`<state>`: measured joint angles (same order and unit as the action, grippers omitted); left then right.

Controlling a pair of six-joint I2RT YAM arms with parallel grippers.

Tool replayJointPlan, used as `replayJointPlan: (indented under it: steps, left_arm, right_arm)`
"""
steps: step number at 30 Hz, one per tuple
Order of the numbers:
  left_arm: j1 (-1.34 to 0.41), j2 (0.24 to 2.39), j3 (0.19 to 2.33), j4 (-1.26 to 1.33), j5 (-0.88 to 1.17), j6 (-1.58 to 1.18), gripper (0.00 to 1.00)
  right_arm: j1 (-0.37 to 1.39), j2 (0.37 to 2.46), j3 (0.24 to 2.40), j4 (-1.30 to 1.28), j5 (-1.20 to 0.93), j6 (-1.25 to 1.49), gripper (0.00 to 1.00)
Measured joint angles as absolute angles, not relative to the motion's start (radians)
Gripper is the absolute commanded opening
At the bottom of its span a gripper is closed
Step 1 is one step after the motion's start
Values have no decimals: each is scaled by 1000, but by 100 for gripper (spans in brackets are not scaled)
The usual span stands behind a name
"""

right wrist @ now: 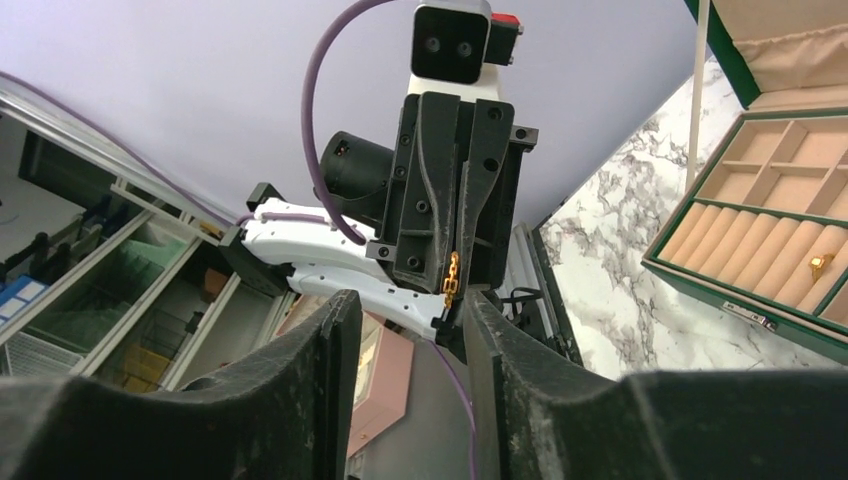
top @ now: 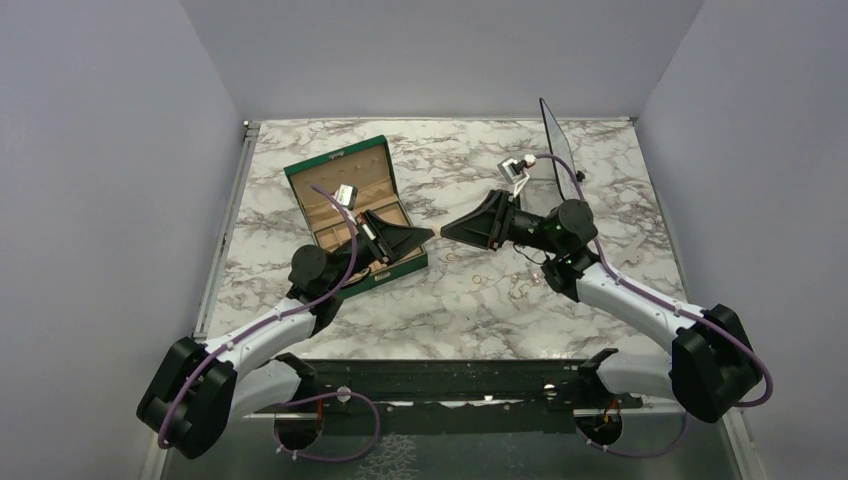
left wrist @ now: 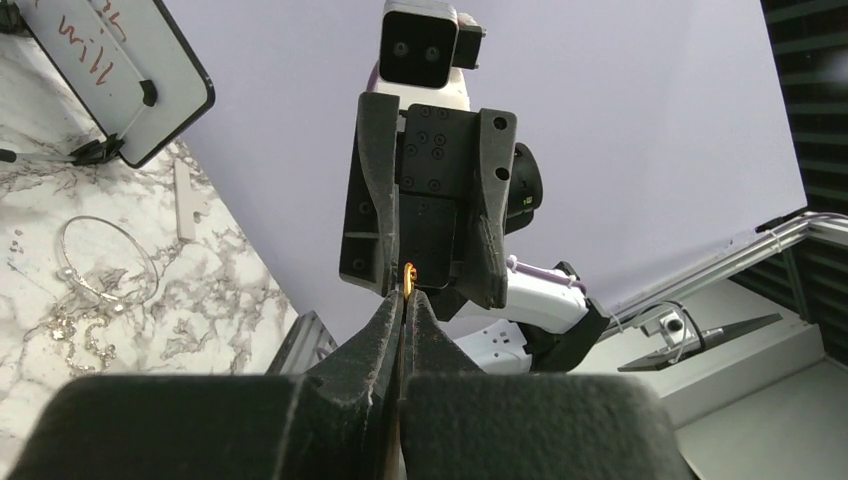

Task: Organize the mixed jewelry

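My left gripper (left wrist: pixel 405 296) is shut on a small gold chain-link piece (left wrist: pixel 409 278) that sticks up from its tips. In the top view the left gripper (top: pixel 426 238) is raised beside the open green box (top: pixel 340 165), tip to tip with my right gripper (top: pixel 449 229). The right gripper (right wrist: pixel 405 322) is open, its fingers (right wrist: pixel 335 335) on either side of the gold piece (right wrist: pixel 451 279) without touching it. A gold ring (right wrist: pixel 822 263) sits in the box's roll slots. A silvery looped necklace (left wrist: pixel 100 270) and tiny rings (top: pixel 481 277) lie on the marble.
The green box's rim (right wrist: pixel 700 285) is to the right in the right wrist view, with beige compartments inside. A small whiteboard on a stand (left wrist: pixel 110 70) stands at the back right of the table. Grey walls close in the table on three sides.
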<state>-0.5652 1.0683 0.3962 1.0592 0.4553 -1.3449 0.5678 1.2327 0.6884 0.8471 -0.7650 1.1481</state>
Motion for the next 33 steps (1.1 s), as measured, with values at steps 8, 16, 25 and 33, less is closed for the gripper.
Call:
replayJointPlan:
  steps: [8,16,25,33]
  left_arm:
    - [-565,1074,396,1056,455,-1344,0]
    - [-565,1076,396,1056,455,-1343,0]
    - [-564,1077,396,1056,455,-1340,0]
    - [-564,1065,396,1008,448,-1297,58]
  right_arm:
    - [575,1246,706,806,-749,1114,32]
    - [577,1262,709,805,-745,1108,21]
    - [577,1279,714,804,-741,1111,1]
    - [577,1282,715,754,-715,1093,1]
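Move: The gold ring sits in the shut tips of the left gripper, about 1 cm ahead and 1 cm to the right of that hand's point. From the open right gripper it is roughly 2 cm to the left, 1 cm ahead and 1 cm lower. Also from the right hand, the jewelry box tray lies some 15 cm ahead and 16 cm left, the nearest loose ring about 9 cm ahead and 8 cm right, the chain necklace 6 cm ahead and 17 cm right, all roughly 27 cm below. Ease the right gripper about 2 cm forward and 2 cm down, with a slight reach left, onto the gold ring, closing its fingers steadily until they pinch it. Keep the left gripper nearly in place and shut meanwhile; only once the right is closed, open the left fingers to let go of the ring, letting that hand sink about 1 cm. ##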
